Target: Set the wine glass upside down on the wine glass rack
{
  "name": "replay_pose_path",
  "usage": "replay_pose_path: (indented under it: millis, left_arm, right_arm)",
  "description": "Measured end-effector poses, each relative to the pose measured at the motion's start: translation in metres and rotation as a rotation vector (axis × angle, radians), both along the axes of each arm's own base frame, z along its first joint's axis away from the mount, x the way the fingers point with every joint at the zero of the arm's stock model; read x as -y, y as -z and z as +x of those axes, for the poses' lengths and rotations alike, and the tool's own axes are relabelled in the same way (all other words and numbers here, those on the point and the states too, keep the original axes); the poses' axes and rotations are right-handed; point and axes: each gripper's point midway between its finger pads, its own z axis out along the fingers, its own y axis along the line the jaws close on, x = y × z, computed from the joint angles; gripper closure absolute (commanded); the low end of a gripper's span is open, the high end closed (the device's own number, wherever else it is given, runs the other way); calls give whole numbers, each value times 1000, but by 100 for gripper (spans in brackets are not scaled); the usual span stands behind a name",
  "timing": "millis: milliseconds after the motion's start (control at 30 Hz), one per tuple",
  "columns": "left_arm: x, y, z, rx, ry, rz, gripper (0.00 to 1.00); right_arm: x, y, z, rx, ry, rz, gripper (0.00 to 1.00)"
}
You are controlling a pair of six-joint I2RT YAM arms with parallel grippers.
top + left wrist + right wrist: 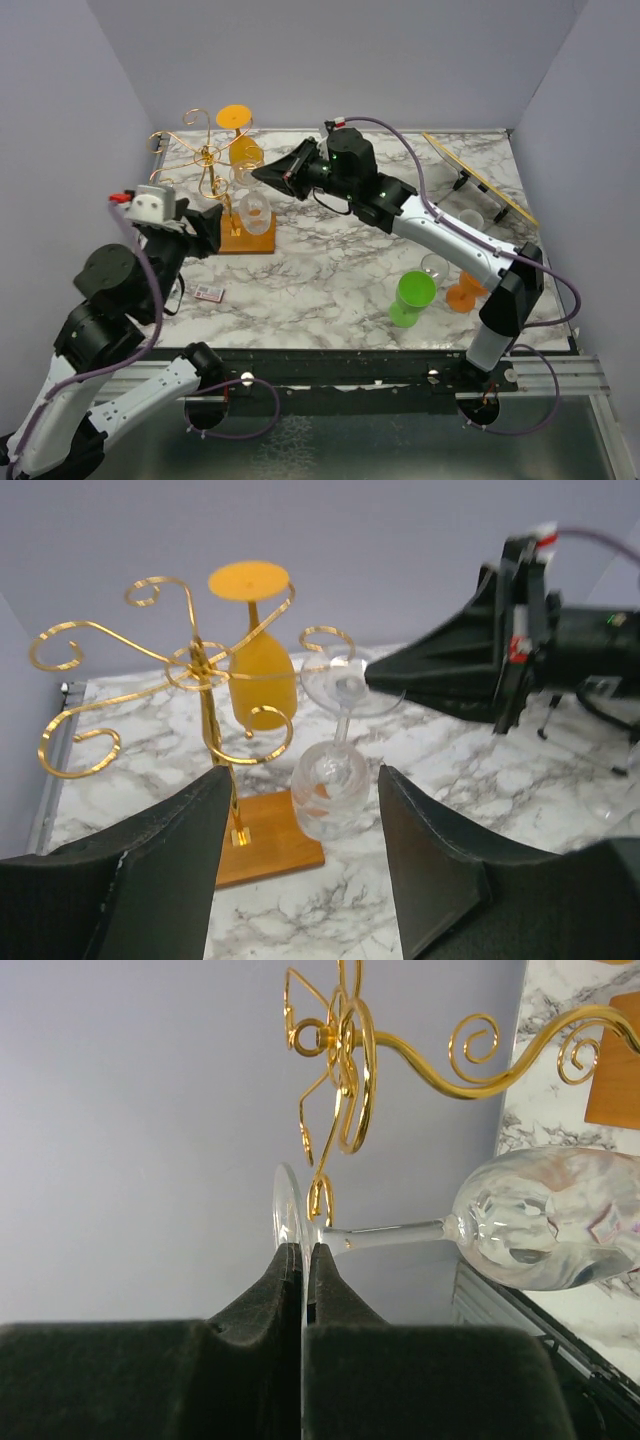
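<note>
The clear wine glass (pixel 255 212) hangs upside down beside the gold wire wine glass rack (pixel 205 160), bowl low over the wooden base (pixel 247 238). My right gripper (pixel 305 1248) is shut on the rim of the glass's foot, with the stem (pixel 390 1235) and bowl (pixel 545 1220) reaching away past a curled arm of the rack (pixel 350 1070). My left gripper (pixel 305 772) is open. The bowl (pixel 330 790) lies just beyond its fingertips, untouched. The right gripper (pixel 375 680) meets the foot (pixel 345 685) from the right.
An orange wine glass (pixel 262 670) hangs upside down on the rack's far side. At the right stand a green cup (pixel 412 297), an orange piece (pixel 463 295), two clear glasses (pixel 436 265) and a yellow-edged board (pixel 480 178). A small card (pixel 208 292) lies near the left arm.
</note>
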Motion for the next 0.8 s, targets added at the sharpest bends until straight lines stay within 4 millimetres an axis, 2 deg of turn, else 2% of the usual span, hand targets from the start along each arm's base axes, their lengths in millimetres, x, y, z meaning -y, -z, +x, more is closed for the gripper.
replay_pose_path:
  millis: [67, 200, 333, 400, 567, 800]
  left_arm:
    - [-14, -33, -13, 46, -16, -63, 38]
    - [-33, -80, -29, 121, -35, -144, 37]
    - [-39, -105, -33, 152, -45, -174, 37]
    - [-37, -109, -31, 152, -47, -174, 36]
    - [-29, -103, -22, 126, -47, -149, 36]
    - [-30, -103, -22, 125, -47, -146, 34]
  right_arm:
    - [-5, 1, 5, 1, 4, 0, 99]
    - [-15, 4, 11, 9, 14, -2, 99]
    - [-28, 3, 16, 38, 26, -4, 99]
    - [-34, -2, 20, 57, 33, 3, 99]
    - [-45, -14, 28, 97, 42, 24, 99]
    - [-65, -19, 30, 136, 22, 32, 99]
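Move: The right hand holds the clear wine glass upside down by its foot; the hub of the wine glass rack, beside which it is to hang, lies about 9 cm to its left and 5 cm ahead, at roughly the same height. The rack's right curl is some 5 cm ahead and 1 cm left, its front curl 7 cm left and 1 cm ahead, and the hanging orange glass about 12 cm ahead and 2 cm left, lower down. From the left hand the hub is some 15 cm ahead and 2 cm left, about level. Keeping its pinch on the foot, the right hand carries the hanging wine glass about 6 cm left and 3 cm forward towards the hub, bringing the stem in between the right and front curls, first nearly level and then rising some 2 cm while the fingers tip up slightly. The empty left hand, already clear of the bowl and open, goes up about 10 cm and a little left and back, away from the glass, then stays there. ##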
